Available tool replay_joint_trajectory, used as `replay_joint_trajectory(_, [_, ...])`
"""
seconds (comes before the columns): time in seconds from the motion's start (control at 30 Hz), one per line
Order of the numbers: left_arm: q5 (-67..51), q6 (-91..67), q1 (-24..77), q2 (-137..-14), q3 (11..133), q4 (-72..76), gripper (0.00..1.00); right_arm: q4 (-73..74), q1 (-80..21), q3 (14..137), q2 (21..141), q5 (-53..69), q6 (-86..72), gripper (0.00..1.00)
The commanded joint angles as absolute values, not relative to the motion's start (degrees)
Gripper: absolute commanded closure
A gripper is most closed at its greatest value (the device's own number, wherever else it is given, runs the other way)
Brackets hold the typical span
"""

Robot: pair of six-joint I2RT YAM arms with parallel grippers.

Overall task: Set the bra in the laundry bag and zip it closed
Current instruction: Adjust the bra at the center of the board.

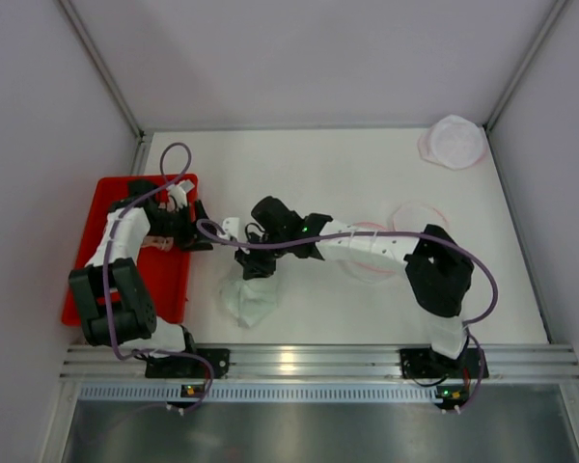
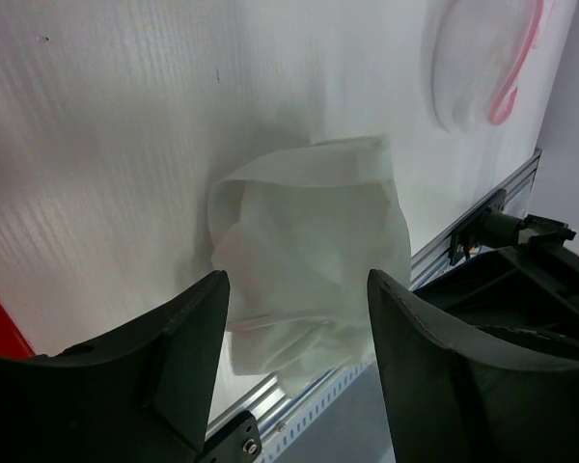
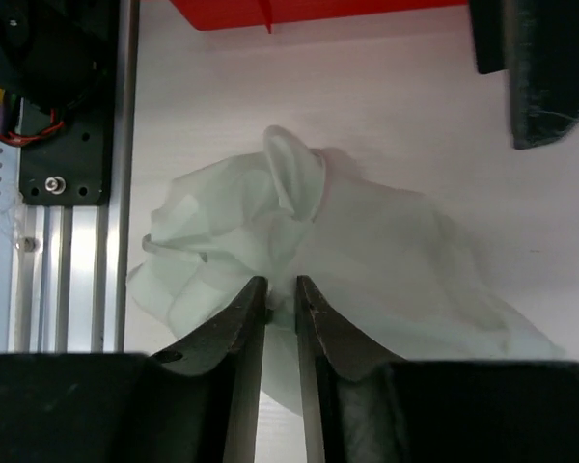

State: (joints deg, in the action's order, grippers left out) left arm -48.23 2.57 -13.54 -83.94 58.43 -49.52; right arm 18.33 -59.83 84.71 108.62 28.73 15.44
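The bra [image 1: 249, 297] is a crumpled white fabric heap near the table's front edge. It also shows in the left wrist view [image 2: 309, 251] and the right wrist view [image 3: 367, 251]. My right gripper [image 1: 256, 268] reaches left across the table. Its jaws [image 3: 281, 289] are opening just above the bra. The laundry bag [image 1: 405, 217], flat, translucent white with pink trim, lies partly under my right arm. It also shows in the left wrist view [image 2: 478, 63]. My left gripper [image 1: 201, 231] is open and empty, just left of the bra [image 2: 299, 289].
A red tray [image 1: 174, 280] lies at the left under my left arm. A second white, pink-trimmed domed bag [image 1: 453, 142] sits in the far right corner. The aluminium rail [image 1: 309, 362] runs along the front edge just below the bra.
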Motion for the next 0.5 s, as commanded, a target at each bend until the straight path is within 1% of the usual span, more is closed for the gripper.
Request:
replay_joint_trajectory(0.0, [-47.81,1.41,-13.45,-84.37,61.43,-50.10,0.35,14.06,-63.53,83.94,109.25,32.25,14.94,0.79])
replay_joint_trajectory(0.07, [-46.16,1.32,-13.36,-83.94,61.61,-50.19,0.34,14.67,-64.51,83.94,109.51,34.00,15.47,0.68])
replay_joint_trajectory(0.13, [-44.66,2.02,-13.36,-82.97,61.35,-50.19,0.34,14.59,-65.04,84.02,108.99,36.90,14.60,0.62])
replay_joint_trajectory(0.17, [-43.52,2.20,-13.36,-82.71,61.26,-50.19,0.34,14.50,-65.13,83.94,107.77,37.35,13.89,0.57])
replay_joint_trajectory(0.23, [-42.45,3.24,-13.45,-82.53,61.00,-50.79,0.33,13.63,-64.08,83.33,105.92,39.54,12.58,0.51])
replay_joint_trajectory(0.27, [-42.10,3.34,-13.36,-82.53,61.00,-50.97,0.33,10.66,-63.29,81.67,103.82,40.07,8.91,0.42])
replay_joint_trajectory(0.33, [-41.66,4.30,-13.36,-82.62,61.61,-51.67,0.34,7.22,-59.25,80.08,102.22,43.32,4.07,0.39])
replay_joint_trajectory(0.37, [-41.49,4.48,-13.36,-82.62,61.87,-51.68,0.33,5.64,-57.41,78.76,101.43,44.46,-1.53,0.37])
replay_joint_trajectory(0.4, [-41.22,4.66,-13.36,-82.44,62.48,-51.68,0.33,3.19,-54.00,78.23,101.16,46.21,-3.23,0.37])
replay_joint_trajectory(0.47, [-41.22,4.75,-13.36,-82.35,63.19,-51.59,0.33,1.94,-51.34,77.17,101.34,47.19,-6.22,0.35])
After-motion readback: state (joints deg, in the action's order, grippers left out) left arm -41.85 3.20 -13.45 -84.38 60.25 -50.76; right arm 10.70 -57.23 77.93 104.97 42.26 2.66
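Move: The bra, its upper end still at the right gripper's tips, has its middle about 5 cm back of that hand, level with it sideways and some 8 cm below. From there the red bin's middle lies about 29 cm left and 6 cm ahead, and the pink-rimmed laundry bag about 33 cm right and 8 cm ahead. From the left gripper the bra is some 13 cm back, 11 cm right and 8 cm down. Swing the right gripper back towards the robot about 6 cm, dipping slightly, and open the fingers wide on the way so they let go of the bra. Then reverse: bring the empty hand forward about 3 cm, rising as much and drifting a little right, while it rolls some 15 degrees, forward side down. ##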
